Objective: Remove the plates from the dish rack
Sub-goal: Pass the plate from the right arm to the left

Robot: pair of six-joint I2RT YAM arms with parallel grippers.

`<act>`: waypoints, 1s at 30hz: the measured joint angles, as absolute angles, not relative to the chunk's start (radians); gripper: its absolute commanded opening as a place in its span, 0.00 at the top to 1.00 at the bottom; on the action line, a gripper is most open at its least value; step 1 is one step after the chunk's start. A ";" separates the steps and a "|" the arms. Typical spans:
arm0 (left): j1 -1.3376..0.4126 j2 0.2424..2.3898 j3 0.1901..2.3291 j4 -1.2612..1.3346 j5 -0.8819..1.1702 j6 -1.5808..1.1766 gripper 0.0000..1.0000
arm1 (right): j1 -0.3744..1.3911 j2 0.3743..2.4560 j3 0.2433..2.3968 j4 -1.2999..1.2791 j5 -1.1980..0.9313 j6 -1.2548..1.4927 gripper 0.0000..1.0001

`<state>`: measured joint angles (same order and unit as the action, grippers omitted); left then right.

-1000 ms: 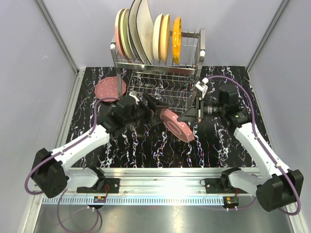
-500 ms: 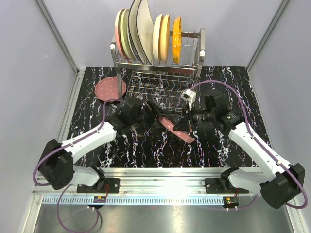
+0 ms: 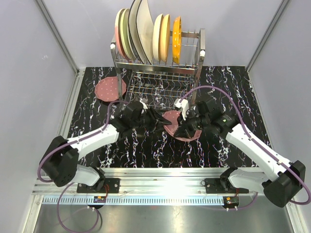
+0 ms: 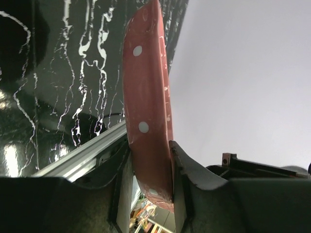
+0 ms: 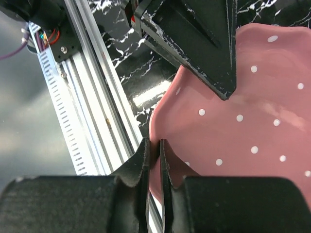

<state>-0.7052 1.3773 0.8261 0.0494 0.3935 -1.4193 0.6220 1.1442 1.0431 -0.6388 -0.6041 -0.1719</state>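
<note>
A speckled maroon-pink plate point(image 3: 172, 125) hangs over the dark marble table, in front of the dish rack point(image 3: 156, 73). My left gripper point(image 3: 163, 121) grips its left rim, and in the left wrist view the plate's edge point(image 4: 146, 97) fills the gap between the fingers of the left gripper point(image 4: 149, 143). My right gripper point(image 3: 183, 128) is shut on the near rim, close to the left gripper. The right wrist view shows the right gripper point(image 5: 154, 144) pinching the dotted plate point(image 5: 243, 126). Several plates stand upright on the rack's top tier: pink-and-cream point(image 3: 119, 29), cream square point(image 3: 141, 22), cream round point(image 3: 160, 31), orange point(image 3: 176, 34).
A second speckled maroon-pink plate point(image 3: 110, 88) lies flat on the table left of the rack. The rack's lower wire tier point(image 3: 160, 90) sits just behind both grippers. An aluminium rail point(image 3: 160, 182) runs along the near edge. Grey walls close in on both sides.
My right arm turned the plate over nearly in place, laying it flatter. My left gripper moved up to the plate and shut on its rim.
</note>
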 measured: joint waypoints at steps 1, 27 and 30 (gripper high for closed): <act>-0.705 1.380 0.810 0.084 0.403 -1.418 0.97 | 0.623 1.144 1.043 -0.649 -0.600 -0.181 1.00; -0.701 1.477 0.631 0.552 0.586 -1.306 1.00 | 0.618 1.084 1.102 -0.640 -0.648 -0.286 0.15; -0.698 1.475 0.628 0.523 0.588 -1.270 1.00 | 0.593 1.065 1.107 -0.645 -0.665 -0.313 0.10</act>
<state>-0.6983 1.4750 0.6277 0.5228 0.5880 -1.2701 0.5926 1.0645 1.1069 -0.6445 -0.6651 -0.3126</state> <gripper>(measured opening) 0.319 0.873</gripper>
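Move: The pink plate is in both my hands, its rim still pinched by each. Its middle lies about 7 cm right of my left hand, 1 cm back and 4 cm below; from my right hand it is some 4 cm ahead, 3 cm to the right and 7 cm below. From my left hand, the dish rack's middle is roughly 25 cm ahead and 5 cm left, about level, and the plate on the table is some 26 cm ahead, 31 cm left and 18 cm below. My left hand keeps its pinch on the pink plate's rim while it eases back and down about 3.5 cm, turning some 20 degrees, partly clockwise. My right hand sinks slightly with the rim still pinched, then opens wide, lets go and rises about 5 cm clear of the plate. ##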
